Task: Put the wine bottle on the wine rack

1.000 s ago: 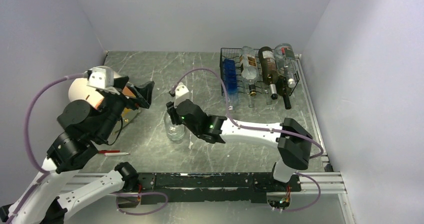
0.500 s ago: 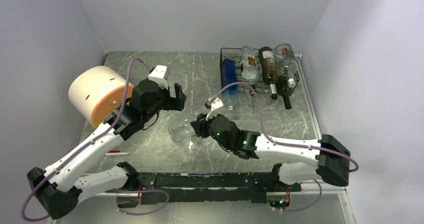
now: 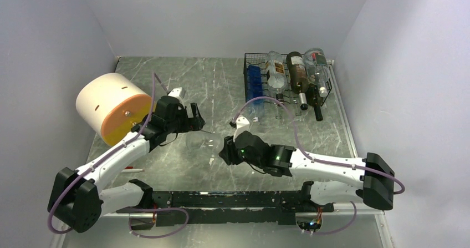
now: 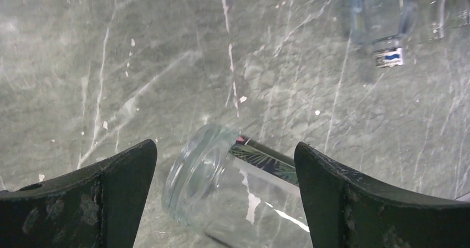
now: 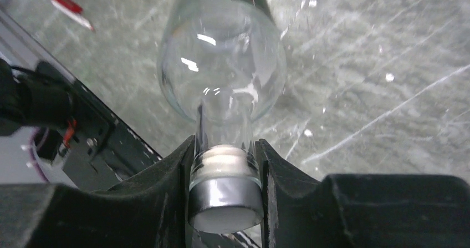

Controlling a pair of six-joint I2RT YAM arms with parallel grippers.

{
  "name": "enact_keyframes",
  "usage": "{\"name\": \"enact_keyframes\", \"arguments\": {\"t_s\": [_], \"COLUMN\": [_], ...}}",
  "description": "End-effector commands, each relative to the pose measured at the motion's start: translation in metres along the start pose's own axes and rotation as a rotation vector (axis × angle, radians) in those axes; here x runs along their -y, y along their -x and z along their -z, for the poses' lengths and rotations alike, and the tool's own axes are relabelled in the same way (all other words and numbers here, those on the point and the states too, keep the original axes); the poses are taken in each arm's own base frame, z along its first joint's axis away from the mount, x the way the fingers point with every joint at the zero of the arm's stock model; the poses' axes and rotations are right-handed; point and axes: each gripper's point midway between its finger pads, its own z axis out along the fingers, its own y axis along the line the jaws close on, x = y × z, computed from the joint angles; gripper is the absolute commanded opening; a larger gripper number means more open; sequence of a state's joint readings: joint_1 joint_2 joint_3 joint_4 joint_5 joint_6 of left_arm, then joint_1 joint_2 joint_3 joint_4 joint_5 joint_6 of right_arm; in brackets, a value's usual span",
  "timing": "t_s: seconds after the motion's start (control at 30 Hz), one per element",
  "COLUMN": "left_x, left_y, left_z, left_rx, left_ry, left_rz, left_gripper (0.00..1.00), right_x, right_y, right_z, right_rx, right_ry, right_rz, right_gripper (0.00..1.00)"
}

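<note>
A clear glass wine bottle [image 3: 202, 142] with a silver cap hangs roughly level just above the middle of the table, base to the left. My right gripper [image 3: 227, 149] is shut on its neck; in the right wrist view the fingers [image 5: 183, 165] clamp the neck just above the cap [image 5: 224, 195], and the bottle's body [image 5: 221, 65] stretches away. My left gripper [image 3: 194, 117] stands open just behind the bottle's base. In the left wrist view the base [image 4: 194, 176] lies between the wide-apart fingers [image 4: 111, 198], touching neither. The black wire wine rack [image 3: 327, 84] stands at the back right.
Several bottles lie in the rack: a blue one [image 3: 255, 84], clear ones [image 3: 275, 70] and a dark one [image 3: 299, 79]. A cream and orange drum [image 3: 113, 106] sits at the left. A red and white pen [image 3: 126, 168] lies near the front rail [image 3: 221, 199]. Walls close three sides.
The right gripper has turned the slanting bottle so its neck points right and drawn it nearer. The left arm has swung from the drum across to the bottle's base, still open.
</note>
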State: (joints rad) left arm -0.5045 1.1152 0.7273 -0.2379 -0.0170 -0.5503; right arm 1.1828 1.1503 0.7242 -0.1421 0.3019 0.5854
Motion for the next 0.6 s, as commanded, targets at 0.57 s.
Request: {"name": "enact_keyframes", "arguments": {"t_s": [0.57], "left_x": [0.010], "left_y": [-0.034], "left_z": [-0.028], "left_rx": [-0.153], "left_ry": [-0.140], "left_rz": [0.051], "left_gripper": [0.92], "right_x": [0.044], "right_y": [-0.085], "right_z": [-0.016], "right_rx": [-0.402], "right_ry": [-0.086], "right_rz": [0.188], "right_gripper": [0.00]}}
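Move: The clear wine bottle, held by its neck in the right fingers, slants away down-left; its body's middle is about 6 cm ahead, 7 cm left and 8 cm below that hand. From the open left hand the body lies some 4 cm back, 2 cm right and 8 cm down. The blue bottle sits roughly 9 cm ahead and 18 cm right of the left hand, and the wine rack's middle is some 12 cm ahead and 29 cm right of it. The right hand keeps its pinch on the neck of the clear bottle and lowers it about 9 cm, easing a few centimetres right and back while the wrist rolls and tips some 20 degrees, its left side sinking, to lay the bottle over. Meanwhile the left hand, jaws still nearly wide open, sinks about 4 cm towards the bottle's base end and body, drifting slightly right late on as its fingertips tip further down; contact there can't be made out. ##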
